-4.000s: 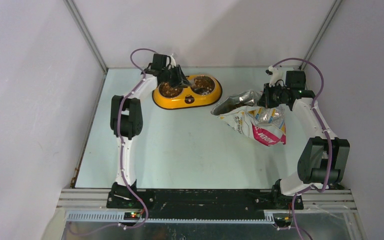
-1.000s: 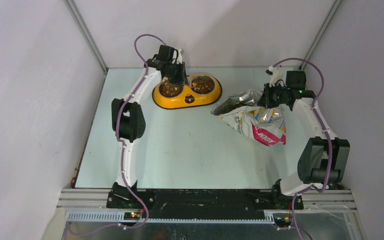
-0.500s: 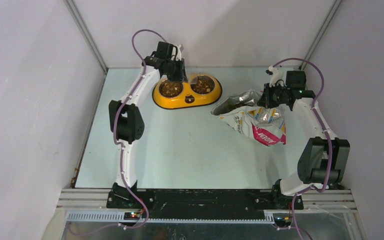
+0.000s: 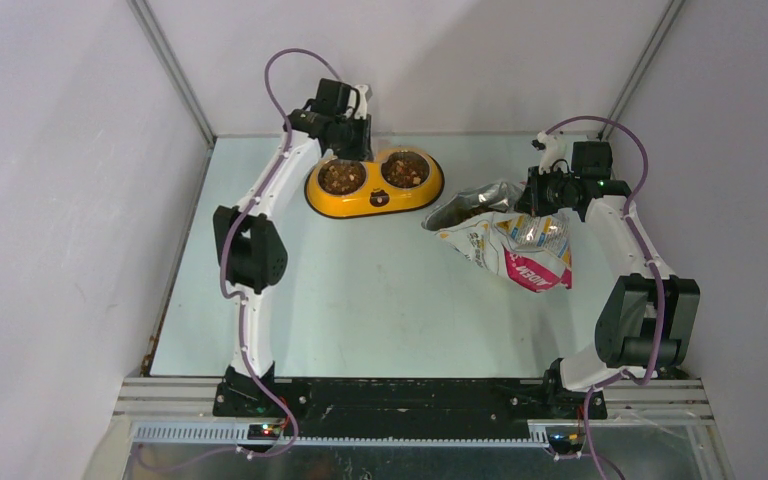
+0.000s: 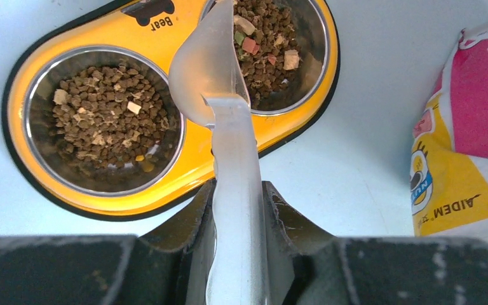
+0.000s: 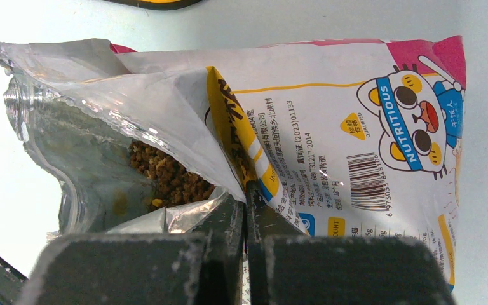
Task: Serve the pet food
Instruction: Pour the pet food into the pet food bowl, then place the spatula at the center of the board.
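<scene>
Pet food, small brown kibble (image 5: 105, 121), fills the left steel cup of the yellow double bowl (image 4: 375, 200); the right cup holds kibble (image 5: 273, 44) with some lighter bits. My left gripper (image 5: 238, 190) is shut on the handle of a clear plastic scoop (image 5: 206, 63), whose empty bowl hangs above the ridge between the cups. In the top view the left gripper (image 4: 345, 130) sits over the back of the bowl, near the middle. My right gripper (image 6: 246, 200) is shut on the open rim of the foil bag (image 6: 356, 127), where more kibble (image 6: 168, 175) shows inside.
The bag (image 4: 510, 240) lies on its side right of the bowl, mouth facing left toward it. The table's back edge and the back wall stand close behind the left gripper. Pale table surface (image 4: 360, 300) stretches toward the arm bases.
The left arm has risen with the scoop, still over the bowl. The right arm and the bag have not moved.
</scene>
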Controlling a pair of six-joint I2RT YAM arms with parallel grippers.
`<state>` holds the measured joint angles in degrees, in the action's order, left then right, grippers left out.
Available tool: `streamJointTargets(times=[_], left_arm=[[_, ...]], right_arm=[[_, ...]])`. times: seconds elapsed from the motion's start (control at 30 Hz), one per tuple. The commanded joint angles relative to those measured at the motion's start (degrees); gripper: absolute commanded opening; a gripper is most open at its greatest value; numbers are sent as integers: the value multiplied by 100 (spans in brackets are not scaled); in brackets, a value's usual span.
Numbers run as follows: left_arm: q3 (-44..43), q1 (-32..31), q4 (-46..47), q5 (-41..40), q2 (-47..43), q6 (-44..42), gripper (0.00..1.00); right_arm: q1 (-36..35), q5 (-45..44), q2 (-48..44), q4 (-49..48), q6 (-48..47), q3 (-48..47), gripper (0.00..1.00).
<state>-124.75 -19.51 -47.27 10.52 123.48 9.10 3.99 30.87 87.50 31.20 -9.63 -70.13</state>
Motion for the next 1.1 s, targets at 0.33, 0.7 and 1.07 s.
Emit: streamJointTargets(times=[0.33, 0.7, 1.07], left_arm=[[274, -1047, 367, -1868, -743, -1606, 0], [139, -1362, -192, -2511, 140, -2266, 0], [454, -1349, 156, -2625, -158, -2206, 0]], right_arm=[[188, -451, -123, 402, -136, -74, 0], [190, -433, -123, 404, -138, -76, 0], [190, -442, -136, 404, -125, -74, 0]])
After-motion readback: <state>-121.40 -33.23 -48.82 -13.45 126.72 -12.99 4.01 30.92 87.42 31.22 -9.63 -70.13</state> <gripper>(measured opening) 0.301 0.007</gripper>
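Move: The right bowl of the pet food bowl lies some 7 cm ahead of the left hand, 8 cm right and 14 cm below; the left bowl is 5 cm ahead and 6 cm left. The pet food bag stands roughly 28 cm right and 9 cm back. From the right hand, the right bowl is about 18 cm ahead, 28 cm left and 11 cm lower. Left hand with the scoop arcs back-right, then dips 8 cm towards the right bowl, tilting some 35 degrees. ##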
